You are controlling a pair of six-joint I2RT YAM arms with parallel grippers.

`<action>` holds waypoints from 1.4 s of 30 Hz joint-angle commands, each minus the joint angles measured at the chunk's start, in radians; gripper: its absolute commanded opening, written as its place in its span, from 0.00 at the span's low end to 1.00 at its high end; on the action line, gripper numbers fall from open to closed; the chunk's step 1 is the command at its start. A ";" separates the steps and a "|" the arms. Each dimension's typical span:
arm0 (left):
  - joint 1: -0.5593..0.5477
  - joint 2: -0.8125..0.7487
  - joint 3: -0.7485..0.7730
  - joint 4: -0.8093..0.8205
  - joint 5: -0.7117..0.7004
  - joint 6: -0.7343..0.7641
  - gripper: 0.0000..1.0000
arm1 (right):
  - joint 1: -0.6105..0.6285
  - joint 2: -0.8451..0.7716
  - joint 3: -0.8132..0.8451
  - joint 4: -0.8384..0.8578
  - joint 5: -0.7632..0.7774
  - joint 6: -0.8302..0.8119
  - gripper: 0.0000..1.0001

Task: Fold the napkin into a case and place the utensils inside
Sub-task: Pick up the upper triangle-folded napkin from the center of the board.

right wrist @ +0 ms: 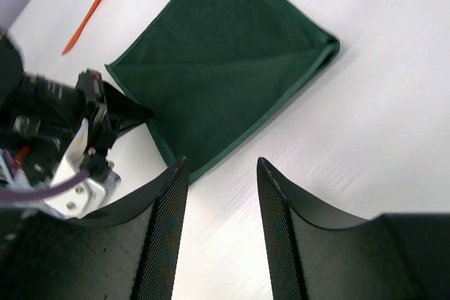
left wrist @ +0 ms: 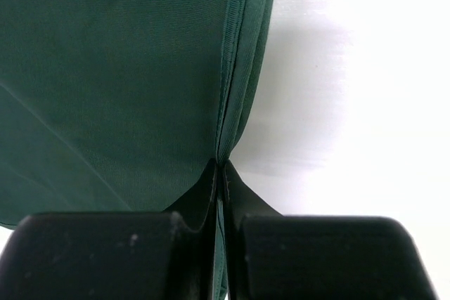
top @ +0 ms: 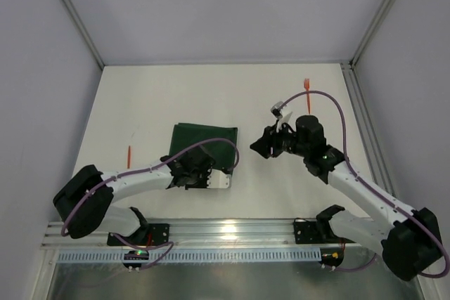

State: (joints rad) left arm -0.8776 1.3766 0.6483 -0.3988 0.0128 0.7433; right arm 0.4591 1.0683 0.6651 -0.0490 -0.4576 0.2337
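The dark green napkin (top: 207, 142) lies flat at the table's middle, folded into layers, with a doubled hem in the left wrist view (left wrist: 112, 82). My left gripper (top: 200, 165) is shut on its near hem (left wrist: 223, 166), with cloth showing between the jaws. My right gripper (top: 261, 144) is open and empty, above bare table to the right of the napkin (right wrist: 225, 75). One orange utensil (top: 129, 156) lies left of the napkin and also shows in the right wrist view (right wrist: 91, 10). The orange fork (top: 307, 95) lies at the far right, behind the right arm.
A metal rail (top: 225, 230) runs along the near edge with both arm bases on it. Grey enclosure walls and a frame strip (top: 365, 124) bound the white table (top: 155, 96). The left gripper's body (right wrist: 77, 138) shows in the right wrist view.
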 commanded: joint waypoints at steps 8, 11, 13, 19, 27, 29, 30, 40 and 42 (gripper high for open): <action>0.031 -0.074 0.054 -0.110 0.093 -0.068 0.00 | 0.331 -0.359 -0.235 0.075 0.040 -0.847 0.51; 0.051 -0.088 0.083 -0.136 0.133 -0.079 0.00 | 0.433 -0.370 -0.286 0.058 0.075 -0.945 0.53; 0.061 -0.096 0.102 -0.152 0.134 -0.082 0.00 | 0.480 -0.364 -0.300 0.066 0.120 -0.952 0.54; 0.072 -0.099 0.137 -0.187 0.151 -0.076 0.00 | 0.608 -0.236 -0.390 0.265 0.273 -1.020 0.65; 0.080 -0.080 0.169 -0.210 0.170 -0.084 0.00 | 0.656 0.045 -0.418 0.615 0.358 -1.080 0.72; 0.081 -0.076 0.174 -0.218 0.173 -0.085 0.00 | 0.658 0.128 -0.418 0.694 0.365 -1.079 0.74; 0.083 -0.073 0.175 -0.221 0.177 -0.085 0.00 | 0.656 0.156 -0.423 0.736 0.376 -1.071 0.76; 0.086 -0.067 0.182 -0.225 0.194 -0.094 0.00 | 0.656 0.413 -0.406 0.980 0.427 -1.057 0.76; 0.089 -0.065 0.183 -0.226 0.196 -0.094 0.00 | 0.656 0.441 -0.394 0.986 0.418 -1.057 0.75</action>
State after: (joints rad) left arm -0.7959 1.3094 0.7918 -0.6125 0.1787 0.6605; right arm 1.1099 1.4738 0.2432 0.8314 -0.0414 -0.8181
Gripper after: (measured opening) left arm 0.008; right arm 0.755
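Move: The left fingers are already shut on the folded napkin's near edge, with its near right corner some 10 cm to their right, about level. The open right hand hovers high: that corner lies roughly 5 cm back, 10 cm left and 15 cm below it. The napkin's far right corner is about 13 cm ahead, 6 cm left and 15 cm below the right hand; the left gripper's pinch stands some 6 cm back and 19 cm left, also 15 cm down. Keeping its pinch on the napkin's near edge, the left hand lifts it about 4 cm and tilts slightly. The right hand swings back and left, first rising a little, then sinks some 13 cm overall and eases forward towards the near right corner. It rolls about 75 degrees, counter-clockwise seen from behind the wrist, and its fingers open wider, pointing mostly left; no grip yet. ##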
